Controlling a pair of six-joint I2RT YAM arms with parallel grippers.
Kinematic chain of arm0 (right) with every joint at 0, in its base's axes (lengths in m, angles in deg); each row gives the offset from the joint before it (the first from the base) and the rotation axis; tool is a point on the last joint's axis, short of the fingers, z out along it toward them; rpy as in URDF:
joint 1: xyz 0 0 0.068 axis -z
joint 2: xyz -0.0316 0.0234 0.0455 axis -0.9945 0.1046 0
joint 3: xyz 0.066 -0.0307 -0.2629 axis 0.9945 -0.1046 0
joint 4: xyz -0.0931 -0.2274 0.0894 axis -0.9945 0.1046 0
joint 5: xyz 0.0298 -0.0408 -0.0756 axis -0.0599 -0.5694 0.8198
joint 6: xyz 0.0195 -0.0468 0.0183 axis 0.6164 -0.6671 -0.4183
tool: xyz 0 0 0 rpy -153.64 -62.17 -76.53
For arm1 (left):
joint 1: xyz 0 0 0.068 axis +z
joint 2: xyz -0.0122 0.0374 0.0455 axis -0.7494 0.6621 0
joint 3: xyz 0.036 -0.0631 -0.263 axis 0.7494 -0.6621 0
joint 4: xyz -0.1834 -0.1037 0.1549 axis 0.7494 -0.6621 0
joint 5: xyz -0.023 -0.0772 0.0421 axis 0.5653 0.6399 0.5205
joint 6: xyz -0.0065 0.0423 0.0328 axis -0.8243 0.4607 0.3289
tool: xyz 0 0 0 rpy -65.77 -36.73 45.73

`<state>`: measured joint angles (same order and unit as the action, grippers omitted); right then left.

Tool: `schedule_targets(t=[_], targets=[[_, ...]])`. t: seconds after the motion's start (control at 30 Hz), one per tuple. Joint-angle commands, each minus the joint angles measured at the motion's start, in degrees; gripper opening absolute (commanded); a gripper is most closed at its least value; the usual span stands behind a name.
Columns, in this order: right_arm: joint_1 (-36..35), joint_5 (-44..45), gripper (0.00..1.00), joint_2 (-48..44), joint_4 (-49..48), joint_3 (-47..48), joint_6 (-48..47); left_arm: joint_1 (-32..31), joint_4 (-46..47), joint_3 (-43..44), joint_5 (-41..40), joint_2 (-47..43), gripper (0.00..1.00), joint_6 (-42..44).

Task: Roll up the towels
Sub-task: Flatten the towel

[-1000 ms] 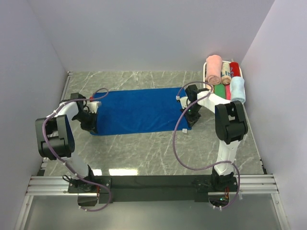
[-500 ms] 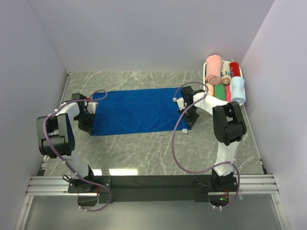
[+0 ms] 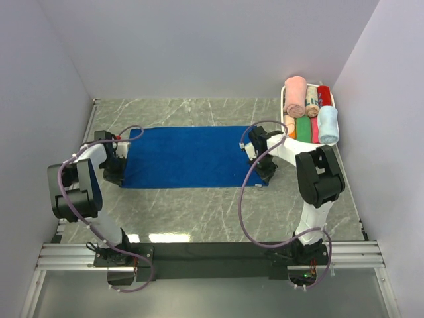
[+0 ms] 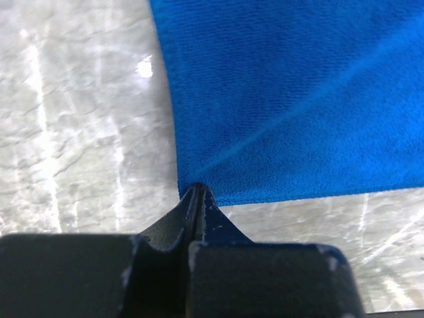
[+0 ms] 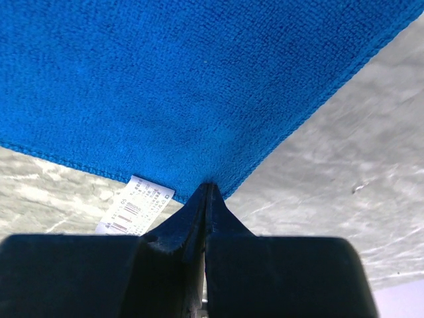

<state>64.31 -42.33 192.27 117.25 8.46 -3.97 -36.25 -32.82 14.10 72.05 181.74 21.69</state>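
Note:
The royal blue towel lies spread flat across the middle of the marble table, long side running left to right. My left gripper is shut on its near left corner; in the left wrist view the closed jaws meet at that corner, and creases run out from them. My right gripper is shut on the near right corner, beside the towel's white care label. The pale blue towel is rolled up and rests at the right edge of the white basket.
The basket at the back right also holds rolled pink, red and green towels. Walls close in the table on the left, back and right. A black rail with both arm bases runs along the near edge.
The right gripper has moved toward the near edge with its corner, the left one outward. The royal blue towel now lies straighter and flatter.

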Motion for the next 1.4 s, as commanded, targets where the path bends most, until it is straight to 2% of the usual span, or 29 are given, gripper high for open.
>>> schedule_targets(t=[0.0,0.4,0.57,0.77,0.83,0.9,0.93,1.03,1.13,1.3,1.37], targets=[[-0.3,3.1,0.0,2.1,3.5,-5.8,0.0,2.7,1.1,-3.5,-7.7,2.0,0.0,3.7],[-3.5,-0.5,0.0,1.0,7.1,-7.4,-0.2,3.1,-1.9,-4.9,-5.2,-0.9,0.0,5.5],[-5.4,-1.7,0.06,-0.3,7.8,-6.7,-0.3,3.1,-4.4,-6.1,-3.4,-3.5,0.0,5.0],[-5.5,-2.0,0.07,0.0,7.8,-6.7,0.0,3.2,-6.5,-5.2,-3.1,-4.4,0.0,4.7],[-5.3,-2.9,0.1,-0.5,7.8,-6.0,0.3,3.3,-7.3,-3.9,-0.6,-4.5,0.0,4.7],[-5.2,-4.3,0.18,-1.9,7.9,-3.9,0.4,3.3,-9.3,-1.3,3.0,-4.7,0.01,5.8],[-5.0,-6.6,0.29,-2.3,8.4,-2.9,0.5,3.3,-9.9,-0.2,7.0,-5.3,0.01,6.1],[-3.9,-10.2,0.43,-3.9,9.1,1.7,0.5,3.3,-11.5,5.4,11.8,-6.7,0.13,7.5],[-2.5,-13.5,0.52,-5.3,8.8,6.1,-0.8,3.3,-12.0,11.5,16.2,-7.2,0.27,8.3],[2.4,-15.0,0.61,-8.2,6.4,15.0,-1.4,3.6,-10.0,21.9,23.8,-7.3,0.46,7.6],[5.1,-14.2,0.61,-6.5,4.6,18.2,-1.0,3.7,-3.7,23.1,25.5,-8.8,0.59,5.5]])
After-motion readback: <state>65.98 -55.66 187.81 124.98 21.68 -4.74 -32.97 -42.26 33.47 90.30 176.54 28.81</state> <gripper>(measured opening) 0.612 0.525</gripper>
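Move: Each hand has its closed tips on a near corner of the blue towel: left hand on the left one, right hand on the right. The towel's middle is about 27 cm right and 11 cm ahead of the left hand, and 27 cm left and 11 cm ahead of the right. Its white tag lies some 3 cm left of the right hand and 1 cm back, the basket of rolls roughly 16 cm right and 25 cm ahead. Still pinching the near corners, both hands drag the towel back along the counter, the left about 4 cm after a small pull to its left, the right some 6 cm with its fingers starting to part on the way. Both then open wide, let go, and rise forward, the right also to its left; the left's fingertips swing forward about 20 degrees. ##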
